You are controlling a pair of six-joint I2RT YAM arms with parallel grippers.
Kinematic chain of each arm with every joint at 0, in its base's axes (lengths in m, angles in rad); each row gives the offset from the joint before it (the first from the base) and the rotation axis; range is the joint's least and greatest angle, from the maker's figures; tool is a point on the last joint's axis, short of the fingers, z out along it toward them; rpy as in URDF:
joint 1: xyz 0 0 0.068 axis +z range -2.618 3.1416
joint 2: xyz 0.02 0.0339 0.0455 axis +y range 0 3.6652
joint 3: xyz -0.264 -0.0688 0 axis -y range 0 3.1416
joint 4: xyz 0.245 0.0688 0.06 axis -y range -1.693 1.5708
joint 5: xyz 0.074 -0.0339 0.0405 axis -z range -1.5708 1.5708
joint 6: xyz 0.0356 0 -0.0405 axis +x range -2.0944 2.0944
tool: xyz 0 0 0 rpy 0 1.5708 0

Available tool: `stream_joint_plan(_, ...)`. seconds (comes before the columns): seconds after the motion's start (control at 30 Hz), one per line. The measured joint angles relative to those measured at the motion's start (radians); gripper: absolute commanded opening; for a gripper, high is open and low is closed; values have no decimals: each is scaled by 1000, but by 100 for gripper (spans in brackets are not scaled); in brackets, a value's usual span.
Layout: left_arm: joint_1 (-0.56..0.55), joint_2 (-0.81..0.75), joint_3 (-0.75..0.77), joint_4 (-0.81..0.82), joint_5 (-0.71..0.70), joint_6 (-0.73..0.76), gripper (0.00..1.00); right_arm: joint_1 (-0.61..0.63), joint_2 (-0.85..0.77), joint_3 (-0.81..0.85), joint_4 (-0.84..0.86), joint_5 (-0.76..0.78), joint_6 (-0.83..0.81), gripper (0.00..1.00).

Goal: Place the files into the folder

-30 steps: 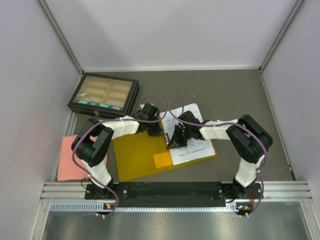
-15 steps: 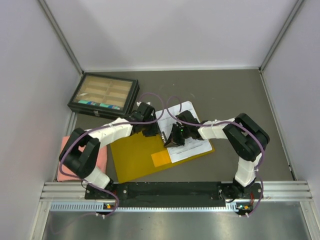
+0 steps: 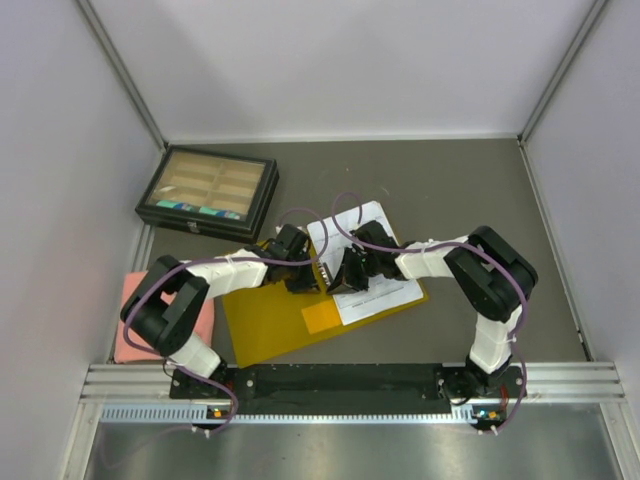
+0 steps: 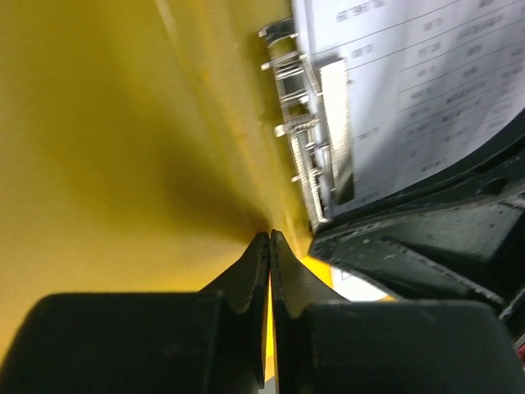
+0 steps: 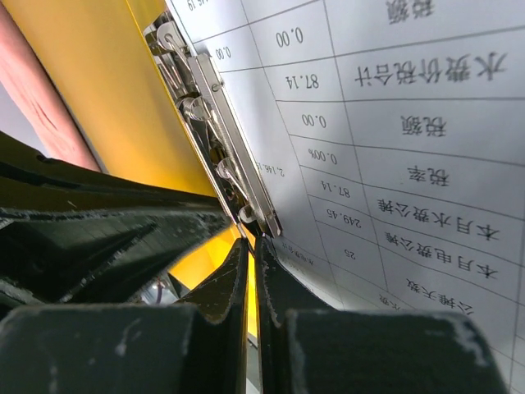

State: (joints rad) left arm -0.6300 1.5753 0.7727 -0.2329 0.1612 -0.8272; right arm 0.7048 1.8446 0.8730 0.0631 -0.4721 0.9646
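The yellow folder lies open on the table, its orange pocket near the middle. The files, white sheets printed with tables, lie on its right half with their edge at the metal clip. My left gripper is shut, its tips against the yellow folder just beside the clip's near end. My right gripper is shut too, its tips at the end of the clip, beside the files. The two grippers nearly touch.
A black compartment box stands at the back left. A pink pad lies left of the folder by the left wall. A metal rail runs along the near edge, and grey walls close in both sides.
My left gripper opened briefly and shut again, coming nearer along the folder's spine while its elbow swung left. The folder and files shifted slightly. The right gripper barely moved.
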Motion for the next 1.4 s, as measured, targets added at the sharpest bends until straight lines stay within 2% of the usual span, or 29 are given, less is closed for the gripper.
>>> stream_joint_plan(0.23, -23, 42, 11, 69, 35, -36, 3, -2, 0, -1, 5, -11, -5, 1)
stream_joint_plan(0.5, -26, 44, 11, 77, 32, -46, 3, -13, -3, -2, 4, -27, -27, 18)
stream_joint_plan(0.63, -27, 42, 13, 72, 28, -42, 9, -14, -13, -1, -5, -33, -46, 23)
stream_joint_plan(0.9, -40, -5, 47, -48, -48, 27, 30, -14, -42, 0, -55, -28, -81, 33)
stream_joint_plan(1.0, -32, -65, 57, -115, -82, 57, 35, -14, -59, 0, -82, -24, -93, 38)
stream_joint_plan(1.1, -2, -163, 59, -178, -98, 89, 47, -14, -85, 0, -131, -13, -118, 42)
stream_joint_plan(1.13, 19, -201, 59, -200, -99, 99, 54, -14, -92, 1, -145, -8, -127, 43)
stream_joint_plan(1.23, 102, -307, 58, -258, -101, 122, 64, -16, -113, 16, -200, 19, -158, 48)
stream_joint_plan(1.27, 135, -354, 55, -283, -104, 126, 74, -17, -120, 21, -214, 26, -168, 50)
stream_joint_plan(1.33, 184, -446, 53, -337, -121, 132, 82, -23, -134, 29, -235, 39, -188, 54)
stream_joint_plan(1.37, 196, -484, 51, -357, -133, 135, 94, -25, -138, 32, -245, 42, -195, 56)
stream_joint_plan(1.4, 204, -531, 50, -385, -153, 131, 98, -27, -143, 32, -248, 42, -203, 63)
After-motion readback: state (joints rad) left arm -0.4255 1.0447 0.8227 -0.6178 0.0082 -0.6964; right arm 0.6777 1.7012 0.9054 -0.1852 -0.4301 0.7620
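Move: The folder's metal clip has its middle about 4 cm ahead and 2 cm to the right of the shut left fingertips, barely lower. From the left hand, the bright yellow patch lies some 6 cm back and 2 cm right, and the empty cover's middle 4 cm back and 9 cm left. For the right hand, the clip's middle is roughly 4 cm ahead and 1 cm left; the files are centred 5 cm ahead and 8 cm right. Rightward first, the left hand's shut fingers slide low over the folder about 2 cm, towards the clip's near end and the right fingertips, and hold there; then they open wide as the hand sweeps up and left some 12 cm each way, tilting up. Meanwhile the right fingertips stay on the clip's near end, then part halfway and come free, easing right and up about 3 cm. ##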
